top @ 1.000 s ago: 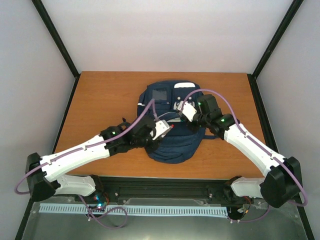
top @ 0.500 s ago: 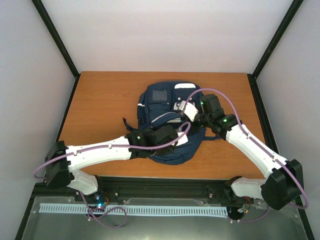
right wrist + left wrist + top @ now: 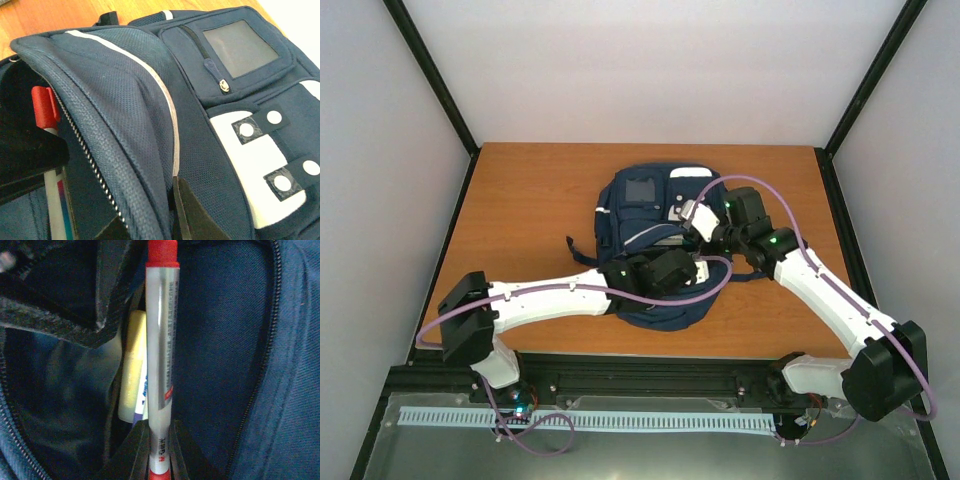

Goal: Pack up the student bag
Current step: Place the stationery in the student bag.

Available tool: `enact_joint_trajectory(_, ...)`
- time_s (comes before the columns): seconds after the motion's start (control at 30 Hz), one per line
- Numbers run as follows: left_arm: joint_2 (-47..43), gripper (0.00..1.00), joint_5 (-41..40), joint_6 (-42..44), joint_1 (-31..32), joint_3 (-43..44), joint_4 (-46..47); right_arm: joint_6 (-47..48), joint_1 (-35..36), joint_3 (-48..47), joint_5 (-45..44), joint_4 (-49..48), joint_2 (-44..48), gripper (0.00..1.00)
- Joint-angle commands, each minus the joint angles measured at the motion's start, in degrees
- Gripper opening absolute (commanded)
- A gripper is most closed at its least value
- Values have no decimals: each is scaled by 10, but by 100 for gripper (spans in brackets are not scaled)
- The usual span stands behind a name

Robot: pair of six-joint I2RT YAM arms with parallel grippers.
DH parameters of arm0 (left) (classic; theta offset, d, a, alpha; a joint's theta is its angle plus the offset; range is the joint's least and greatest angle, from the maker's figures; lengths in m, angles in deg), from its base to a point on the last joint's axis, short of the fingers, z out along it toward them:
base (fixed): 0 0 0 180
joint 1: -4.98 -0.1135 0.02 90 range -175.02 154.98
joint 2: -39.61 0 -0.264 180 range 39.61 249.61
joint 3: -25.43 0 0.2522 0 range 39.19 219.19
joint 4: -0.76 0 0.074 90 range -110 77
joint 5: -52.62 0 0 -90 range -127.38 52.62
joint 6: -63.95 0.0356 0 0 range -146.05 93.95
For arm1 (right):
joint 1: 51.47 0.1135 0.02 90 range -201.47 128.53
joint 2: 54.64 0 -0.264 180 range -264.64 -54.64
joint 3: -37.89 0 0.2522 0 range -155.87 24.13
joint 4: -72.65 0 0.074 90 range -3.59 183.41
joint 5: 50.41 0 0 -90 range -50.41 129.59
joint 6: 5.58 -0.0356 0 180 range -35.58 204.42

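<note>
The student bag (image 3: 642, 196), navy with white patches, lies flat in the middle of the wooden table. My right gripper (image 3: 684, 221) is shut on the edge of its main flap (image 3: 125, 100) and holds it lifted, so the zip opening gapes. In the right wrist view the gripper (image 3: 150, 216) pinches that flap fabric. My left gripper (image 3: 692, 272) reaches into the opening from the near side. In its own view the left gripper (image 3: 160, 429) is shut on a grey marker with red cap (image 3: 161, 340), which points into the bag. The cap (image 3: 45, 107) shows under the flap.
A pale yellow tube-like item (image 3: 131, 365) lies inside the bag beside the marker. A front pocket with a clear window (image 3: 239, 46) and snap straps (image 3: 260, 122) face up. Bare table (image 3: 530, 200) surrounds the bag; black frame posts stand at the corners.
My left arm swung right and forward, carrying the marker from the bag's left side into its opening. The right gripper stayed on the flap, barely moving.
</note>
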Motion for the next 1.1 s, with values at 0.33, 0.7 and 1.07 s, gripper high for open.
enact_joint_trajectory(0.33,53,23,-16,62,-26,49,46,-14,-3,-11,71,-35,27,5)
enact_joint_trajectory(0.7,16,31,11,-4,-26,51,2,-14,-4,-10,72,-35,23,5)
enact_joint_trajectory(1.07,-201,48,65,-258,-29,-52,-63,-14,-6,-10,76,-35,21,5)
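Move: The left gripper already holds the red marker by its capped end inside the open bag. Its place is beside the other pens: the purple marker's middle is about 2 cm ahead, 3 cm right and 5 cm below that hand, with the yellow highlighter 1 to 2 cm beyond it. The flap edge is about 4 cm ahead of the left hand and 3 cm right, slightly above. From the right gripper, which pinches that edge, the purple marker is some 3 cm back and 8 cm below. Ease the left gripper about 1.5 cm farther forward into the bag with the red marker, hold there and part the fingers to let it go. Then draw back out, rising about 5 cm while swinging left and back, opening wider and rolling the hand's left side down some 15 to 20 degrees. Keep the right gripper shut on the flap edge. ##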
